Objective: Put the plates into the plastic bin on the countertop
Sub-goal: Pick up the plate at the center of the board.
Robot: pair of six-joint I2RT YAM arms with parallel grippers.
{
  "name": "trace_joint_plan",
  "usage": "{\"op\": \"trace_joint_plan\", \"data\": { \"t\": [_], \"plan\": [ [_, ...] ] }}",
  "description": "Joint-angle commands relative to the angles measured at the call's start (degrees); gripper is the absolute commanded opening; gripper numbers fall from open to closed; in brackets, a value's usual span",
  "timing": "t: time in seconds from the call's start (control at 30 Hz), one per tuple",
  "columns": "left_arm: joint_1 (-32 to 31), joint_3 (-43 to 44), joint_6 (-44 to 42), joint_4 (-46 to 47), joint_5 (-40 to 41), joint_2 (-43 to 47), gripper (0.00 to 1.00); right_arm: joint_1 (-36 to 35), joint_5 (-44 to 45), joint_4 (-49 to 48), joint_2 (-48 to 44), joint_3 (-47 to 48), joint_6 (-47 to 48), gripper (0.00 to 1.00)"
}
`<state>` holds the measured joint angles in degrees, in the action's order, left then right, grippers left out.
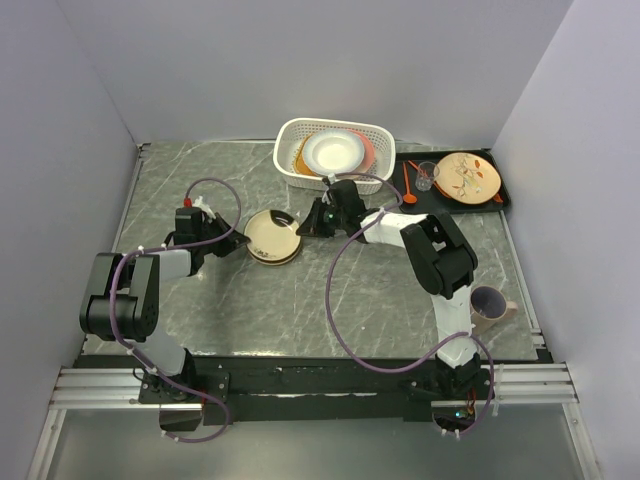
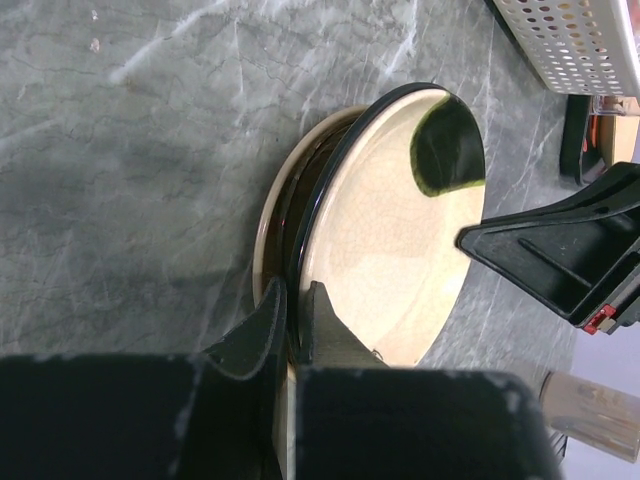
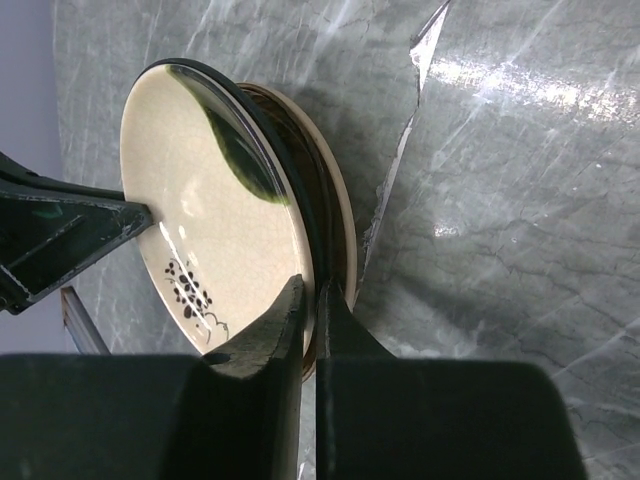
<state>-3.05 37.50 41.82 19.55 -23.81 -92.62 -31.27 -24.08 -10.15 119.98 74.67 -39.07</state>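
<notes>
A cream plate (image 1: 270,234) with a black rim, a green blotch and a small dark sprig lies on top of a tan plate (image 2: 268,225) with a brown rim, mid-countertop (image 1: 300,310). My left gripper (image 2: 295,290) is shut on the cream plate's left rim. From the opposite side my right gripper (image 3: 312,285) is shut on the same plate's rim. The cream plate's edge stands slightly off the tan one. Behind them is the white plastic bin (image 1: 290,170), holding a white plate (image 1: 332,152) over orange and pink ones.
A flat black tray (image 1: 505,200) at the back right carries a cream plate with red-orange leaf marks (image 1: 468,176), a small glass (image 1: 427,177) and an orange spoon (image 1: 409,186). A grey mug (image 1: 488,308) stands near the right arm's base. Walls enclose three sides.
</notes>
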Motion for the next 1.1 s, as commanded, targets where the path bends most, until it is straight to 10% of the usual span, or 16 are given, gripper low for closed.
{"op": "trace_joint_plan", "data": {
  "t": [0.0,0.33,1.07],
  "plan": [
    [-0.5,0.4,0.7,2.3,-2.2,1.0,0.01,-0.6,-0.4,-1.8,-4.7,-0.2,0.1,0.05],
    [-0.5,0.1,-0.5,0.5,0.1,4.0,0.69,-0.6,-0.2,-1.9,-6.6,-0.7,0.0,0.03],
    [-0.5,-2.8,-1.7,-3.1,5.4,17.0,0.99,-0.6,-1.1,-1.5,-8.4,-0.2,-0.2,0.03]
  ]
}}
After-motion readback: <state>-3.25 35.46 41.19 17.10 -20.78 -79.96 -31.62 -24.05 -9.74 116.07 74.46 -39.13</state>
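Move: The cream plate on top of the stack is pinched at both sides: its middle lies about 6 cm to the right hand's left, roughly level with its fingertips, and about 6 cm to the left hand's right. The lower plates sit under it, their middle some 6 cm left, 1 cm back and 2 cm below the right hand. The plastic bin stands about 18 cm ahead of the right hand and 7 cm to its right. Upward with both hands, but the left lets go: its fingers spread from almost shut to wide open, freeing the cream plate's left rim. It then rises straight off by 5 to 6 cm, tipping up some 10 degrees. The right hand keeps its pinch on the right rim, lifts about 3 cm early on and then holds nearly still. ##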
